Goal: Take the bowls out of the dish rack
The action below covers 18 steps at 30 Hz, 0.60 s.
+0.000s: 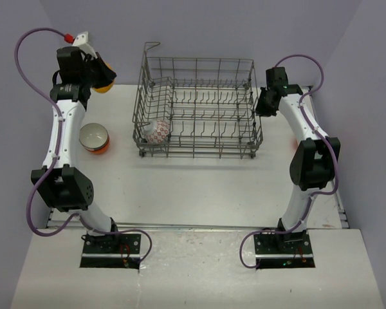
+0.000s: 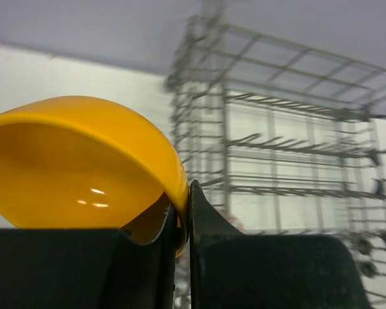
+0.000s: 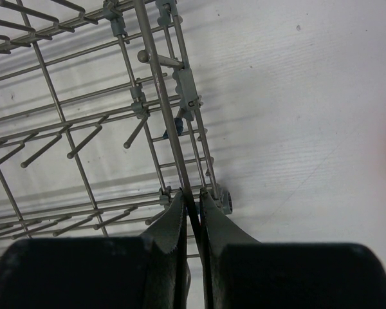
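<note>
My left gripper [image 1: 100, 72] is shut on a yellow bowl [image 1: 105, 84], held in the air over the table's far left corner, to the left of the dish rack [image 1: 196, 106]. In the left wrist view the yellow bowl's [image 2: 77, 161] rim is pinched between the fingertips of my left gripper [image 2: 185, 201]. A white bowl with a red pattern [image 1: 157, 131] leans in the rack's front left corner. An orange bowl with a white inside [image 1: 94, 137] stands on the table left of the rack. My right gripper [image 3: 192, 205] is shut on a wire of the dish rack's [image 3: 83, 96] right wall.
The table's far edge runs close behind the held bowl. A small orange patch [image 1: 294, 143] shows behind the right arm's elbow; what it is I cannot tell. Purple walls close in the back and sides.
</note>
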Each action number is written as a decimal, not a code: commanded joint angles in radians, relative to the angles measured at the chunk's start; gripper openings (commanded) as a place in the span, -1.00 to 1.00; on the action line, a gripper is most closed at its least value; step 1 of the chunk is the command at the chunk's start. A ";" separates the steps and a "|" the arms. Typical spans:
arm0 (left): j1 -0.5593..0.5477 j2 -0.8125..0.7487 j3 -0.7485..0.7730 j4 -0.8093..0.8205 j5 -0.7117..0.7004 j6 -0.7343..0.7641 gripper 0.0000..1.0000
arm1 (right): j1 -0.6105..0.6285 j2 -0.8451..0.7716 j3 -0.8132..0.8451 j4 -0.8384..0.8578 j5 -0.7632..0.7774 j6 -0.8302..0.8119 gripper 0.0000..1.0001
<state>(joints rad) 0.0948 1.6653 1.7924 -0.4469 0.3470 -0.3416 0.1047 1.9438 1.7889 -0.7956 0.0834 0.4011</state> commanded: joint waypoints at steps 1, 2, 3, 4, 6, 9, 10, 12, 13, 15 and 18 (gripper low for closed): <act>0.006 0.011 0.051 -0.246 -0.411 0.057 -1.00 | 0.000 0.057 -0.060 -0.159 0.029 0.061 -1.00; 0.008 0.014 0.039 -0.272 -0.451 0.044 -1.00 | 0.000 0.058 -0.056 -0.159 0.029 0.062 -1.00; 0.008 0.017 0.027 -0.298 -0.533 0.035 -1.00 | 0.000 0.061 -0.049 -0.160 0.027 0.062 -1.00; 0.009 0.020 0.001 -0.344 -0.574 0.011 -1.00 | 0.001 0.066 -0.039 -0.166 0.024 0.064 -1.00; 0.013 0.019 -0.036 -0.363 -0.614 -0.002 -1.00 | 0.000 0.063 -0.036 -0.166 0.024 0.064 -1.00; 0.014 0.024 -0.112 -0.375 -0.623 -0.010 -1.00 | 0.000 0.055 -0.040 -0.160 0.026 0.064 -1.00; 0.014 0.027 -0.125 -0.378 -0.619 -0.010 -1.00 | 0.001 0.053 -0.042 -0.159 0.027 0.062 -1.00; 0.016 0.030 -0.163 -0.368 -0.583 -0.022 -1.00 | 0.000 0.053 -0.046 -0.159 0.033 0.061 -1.00; 0.016 0.034 -0.171 -0.360 -0.570 -0.017 -1.00 | 0.000 0.052 -0.048 -0.157 0.030 0.059 -1.00; 0.016 0.057 -0.171 -0.358 -0.548 -0.010 -1.00 | 0.000 0.050 -0.052 -0.151 0.026 0.061 -1.00; 0.016 0.115 -0.102 -0.368 -0.549 0.000 -1.00 | 0.001 0.047 -0.062 -0.145 0.013 0.064 -1.00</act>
<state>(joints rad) 0.1055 1.7538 1.6211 -0.8253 -0.1852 -0.3477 0.1047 1.9434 1.7889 -0.7944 0.0826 0.4007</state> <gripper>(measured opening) 0.071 0.042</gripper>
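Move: The left hand holds the yellow bowl high up. The stack it is bound for, a pale bowl in an orange one, stands about 8 cm back, 14 cm left and some 30 cm below. The patterned bowl in the rack lies roughly 7 cm back, 11 cm right and 28 cm lower; the rack's left side is about 2 cm ahead, 5 cm right and 24 cm down. From the right hand, the stack is some 64 cm left, 7 cm back and 10 cm lower. Still pinching the yellow bowl by its rim, the left hand swoops down about 18 cm towards the stack, swinging some 9 cm left early on and drawing back about 7 cm. The wrist tips the fingers steeply down, some 35 degrees, and turns counter-clockwise; the fingers keep their hold. ##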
